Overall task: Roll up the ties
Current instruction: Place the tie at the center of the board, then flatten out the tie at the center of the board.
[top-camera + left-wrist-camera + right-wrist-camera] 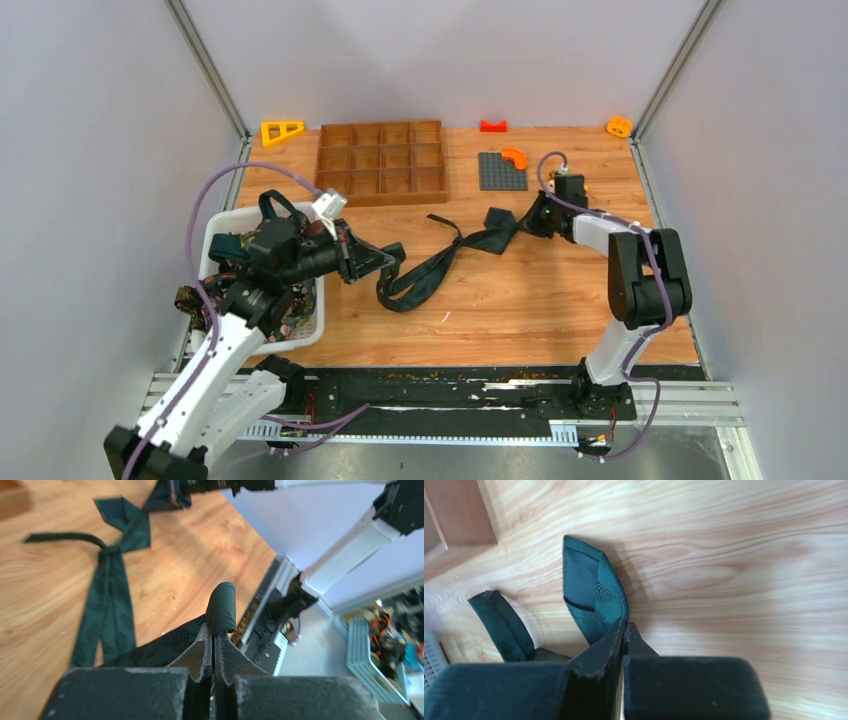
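Note:
One dark green tie (440,262) with a leaf pattern lies across the middle of the table. My left gripper (388,262) is shut on a fold of it near its looped end; in the left wrist view the fold (221,605) sticks up past the closed left gripper (214,630), and the rest of the tie (107,610) trails off to the left. My right gripper (530,222) is shut on the tie's wide pointed end (594,590), which fans out from the closed right gripper (624,626). Another stretch of the tie (499,622) curls at the left.
A wooden compartment tray (382,160) stands at the back. A white basket (222,228) holding patterned fabric sits under my left arm. A grey baseplate (501,171) with an orange piece (515,156), a red piece (492,126) and a yellow triangle (281,131) lie along the back edge.

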Tool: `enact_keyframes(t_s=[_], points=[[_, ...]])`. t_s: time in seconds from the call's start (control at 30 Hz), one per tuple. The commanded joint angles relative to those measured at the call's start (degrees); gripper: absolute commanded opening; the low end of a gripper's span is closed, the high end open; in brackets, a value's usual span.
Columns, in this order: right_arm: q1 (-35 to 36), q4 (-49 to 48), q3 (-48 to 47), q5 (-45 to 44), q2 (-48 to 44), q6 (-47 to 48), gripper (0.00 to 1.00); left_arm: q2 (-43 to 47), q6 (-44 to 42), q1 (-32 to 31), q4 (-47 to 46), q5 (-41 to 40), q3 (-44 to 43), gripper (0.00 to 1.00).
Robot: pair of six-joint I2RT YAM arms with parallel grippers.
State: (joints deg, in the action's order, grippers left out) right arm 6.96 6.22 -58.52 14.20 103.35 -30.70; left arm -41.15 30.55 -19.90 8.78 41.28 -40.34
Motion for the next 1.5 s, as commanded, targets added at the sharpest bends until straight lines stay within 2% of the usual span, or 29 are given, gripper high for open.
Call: enact_keyframes(t_s=[0.0,0.1,0.27,0.43,0.47,0.57,0.6,0.63,0.7,0.77,0.8,0.87,0.97,1.0,1.07,1.1,1.3,1.47], points=[[-7.15,-13.49,5.13,0.05,-7.23,1.05,0.00,-7.42,-1.79,-10.01,-8.31,-2.62,-3.02,0.00],[-15.08,-19.99,9.74,1.55,-9.49,-0.81,0.00,-11.72,-3.43,-13.93,-10.24,-3.73,-4.09,0.00],[-26.96,-28.75,13.54,9.38,-9.35,-6.09,0.00,-14.63,-6.97,-14.78,-5.74,-6.18,-2.78,0.00],[-28.47,-25.55,12.83,8.62,-9.13,-6.63,0.00,-15.25,-6.65,-15.25,-1.15,-15.21,0.11,0.00],[-28.54,-24.64,12.85,8.08,-9.36,-6.58,0.03,-15.54,-6.17,-15.30,-0.38,-16.96,1.14,0.00],[-28.55,-23.56,14.11,5.75,-11.67,-6.07,0.22,-15.94,-3.39,-15.70,-2.07,-18.66,5.70,0.00],[-28.51,-22.92,14.41,4.70,-12.82,-5.81,0.31,-15.84,-2.97,-16.04,-2.20,-19.11,6.86,0.00],[-28.57,-21.96,14.63,3.38,-14.27,-5.55,0.48,-15.70,-2.92,-16.63,-2.00,-19.92,7.99,0.01],[-28.53,-18.89,14.75,0.14,-18.43,-5.02,0.64,-15.29,-2.49,-17.37,-1.22,-21.16,9.79,0.06],[-28.37,-15.65,15.13,-3.63,-22.69,-4.51,0.73,-14.84,-2.17,-18.07,-0.64,-21.64,10.92,0.15],[-28.22,-14.00,15.18,-5.43,-25.10,-4.22,0.75,-14.61,-2.21,-18.49,-0.05,-22.13,11.13,0.24],[-26.38,-10.25,14.60,-9.09,-29.38,-2.41,0.77,-13.86,-2.33,-19.58,2.88,-24.39,11.03,0.41],[-18.33,-2.51,10.89,-15.14,-32.73,2.79,0.78,-11.56,-1.33,-20.72,6.93,-29.62,10.78,0.69],[-15.33,-0.32,9.13,-17.40,-32.69,4.57,0.78,-10.43,-0.64,-20.90,7.95,-31.26,10.60,0.83],[-10.81,3.15,6.00,-18.87,-31.45,7.52,0.78,-8.03,0.91,-21.12,10.12,-34.24,9.91,0.96],[-9.27,4.60,4.53,-18.57,-30.33,8.66,0.78,-6.74,1.27,-21.23,11.19,-35.69,9.68,0.99],[-2.18,17.03,-9.04,-18.57,-16.54,16.32,0.78,-2.63,1.88,-21.54,17.64,-41.88,5.69,1.00],[1.37,28.06,-21.53,-18.09,-3.05,22.74,0.78,-8.22,1.66,-22.62,20.57,-41.66,1.80,1.00]])
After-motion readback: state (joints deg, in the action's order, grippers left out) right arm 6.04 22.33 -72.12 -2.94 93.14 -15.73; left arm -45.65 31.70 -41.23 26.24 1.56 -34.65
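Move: The right hand pinches the wide end of the tie just above the board; its spot lies about 18 cm to the right, 1 cm ahead and 2 cm down. Near that path, the toy train stands some 11 cm right and 9 cm ahead, the grey baseplate about 13 cm ahead and 4 cm left. The left hand holds the tie's folded end; its landing place is about 6 cm right, 2 cm back and 26 cm below, with the basket roughly 28 cm left and 9 cm ahead. Keeping its pinch, the right hand draws the wide end about 20 cm to the right, rising slightly, then opens and lets go behind the toy train, lifts clear, swings back left over the tie and starts down towards its narrow tip. The left hand, still holding the folded end, follows some 6 cm to the right, then sinks to about 18 cm below its start while tipping its fingers down some 20 degrees, opens wide to release the tie, and backs off a few centimetres up and to the left. ##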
